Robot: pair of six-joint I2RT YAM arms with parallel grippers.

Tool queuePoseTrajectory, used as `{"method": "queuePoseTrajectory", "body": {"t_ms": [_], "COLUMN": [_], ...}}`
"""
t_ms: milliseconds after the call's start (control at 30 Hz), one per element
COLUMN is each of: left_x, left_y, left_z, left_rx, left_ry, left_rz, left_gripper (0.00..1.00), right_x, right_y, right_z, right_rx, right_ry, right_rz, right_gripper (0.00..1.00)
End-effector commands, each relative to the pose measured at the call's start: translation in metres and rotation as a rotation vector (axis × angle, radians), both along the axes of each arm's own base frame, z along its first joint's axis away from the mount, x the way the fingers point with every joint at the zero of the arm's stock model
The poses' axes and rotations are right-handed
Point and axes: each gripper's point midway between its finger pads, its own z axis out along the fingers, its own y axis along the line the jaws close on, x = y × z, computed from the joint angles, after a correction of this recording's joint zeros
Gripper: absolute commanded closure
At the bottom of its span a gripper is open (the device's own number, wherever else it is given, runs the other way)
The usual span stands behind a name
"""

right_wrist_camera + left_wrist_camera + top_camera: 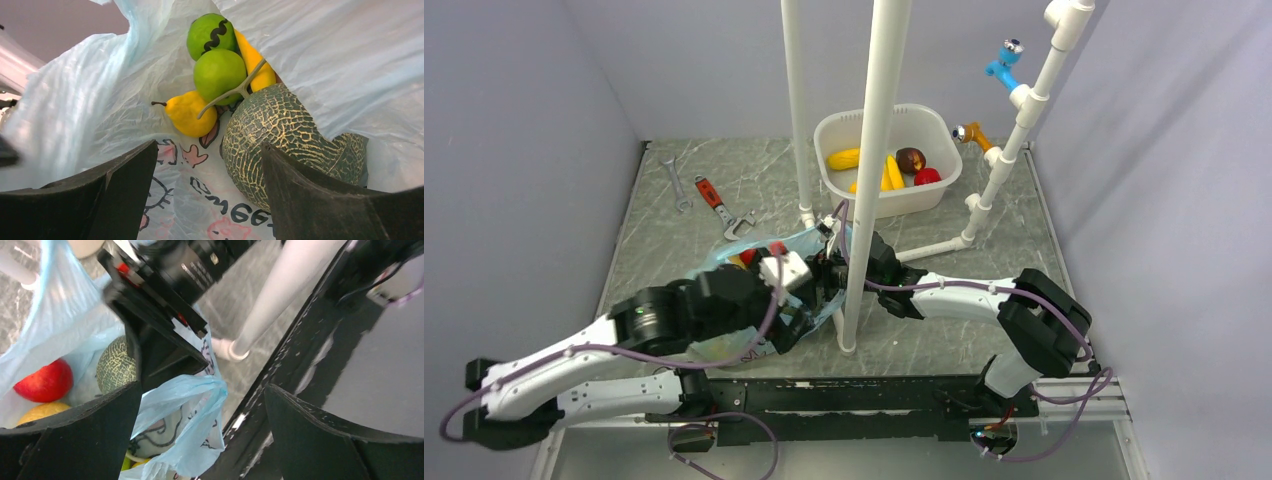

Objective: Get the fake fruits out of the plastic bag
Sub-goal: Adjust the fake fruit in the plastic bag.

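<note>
The light blue plastic bag [796, 240] lies on the table between both arms, mouth held wide. My right gripper [210, 165] is open inside it. Its right finger lies against a netted green melon [285, 135], and the printed bag floor shows between the fingers. Behind the melon sit two green apples [218, 72], a yellow pear [190, 114] and a yellow banana [255, 62]. My left gripper [200, 405] is open at the bag's rim, a loose fold of the bag [185, 400] hanging between its fingers. In the left wrist view the melon [116, 365] and a red apple [46, 381] show inside.
A white tub [944, 170] at the back holds several fruits. Two white pipes [869, 170] rise just beside the bag, with more pipework at the right. A red-handled wrench [714, 200] and a grey wrench [676, 185] lie at the back left.
</note>
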Motion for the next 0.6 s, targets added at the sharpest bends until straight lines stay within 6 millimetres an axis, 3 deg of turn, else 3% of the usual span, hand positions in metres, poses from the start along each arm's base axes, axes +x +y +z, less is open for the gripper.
{"method": "queuePoseTrajectory", "body": {"t_ms": [0,167,233,300,367,467,567], "left_x": [0.018,0.024,0.029,0.032,0.028,0.013,-0.001], "left_y": [0.017,0.028,0.036,0.047,0.055,0.059,0.081], "left_z": [-0.032,-0.050,-0.049,-0.045,-0.045,-0.061,-0.071], "left_rx": [0.214,0.402,0.466,0.502,0.498,0.468,0.416], "left_ry": [-0.135,-0.244,-0.285,-0.300,-0.278,-0.180,-0.072], "left_rz": [0.123,0.204,0.278,0.358,0.417,0.413,0.501], "left_gripper": [0.01,0.00,0.06,0.28,0.61,0.79,0.89], "right_x": [0.001,0.002,0.002,0.003,0.002,0.000,0.001], "right_y": [-0.001,-0.001,-0.001,0.000,0.001,0.006,0.012], "right_z": [0.017,0.018,0.018,0.020,0.023,0.031,0.038], "right_rx": [0.047,0.044,0.045,0.048,0.052,0.068,0.072], "right_ry": [-0.037,-0.038,-0.037,-0.037,-0.041,-0.065,-0.104], "right_rz": [-0.012,-0.013,-0.014,-0.014,-0.005,0.025,0.041], "right_gripper": [0.22,0.22,0.22,0.22,0.22,0.22,0.22]}}
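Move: The loose flap of the plastic bag's near rim hangs about 8 cm below the left hand, some 2 cm ahead and 2 cm to its left. The netted melon inside the bag lies roughly 9 cm ahead, 3 cm left and 18 cm down; the red apple is farther out, about 17 cm ahead, 11 cm left and 20 cm down. From the right hand the flap is about 6 cm back, 8 cm to the left and slightly higher. The bag's near rim flap gets pinched between the left fingertips: the open left hand drops about 7 cm onto the flap, then drifts some 5 cm left as the fingers close. On the way its wrist turns about 35 degrees, swinging the fingers to point more steeply down into the bag. The right gripper stays still, open in the bag's mouth. ##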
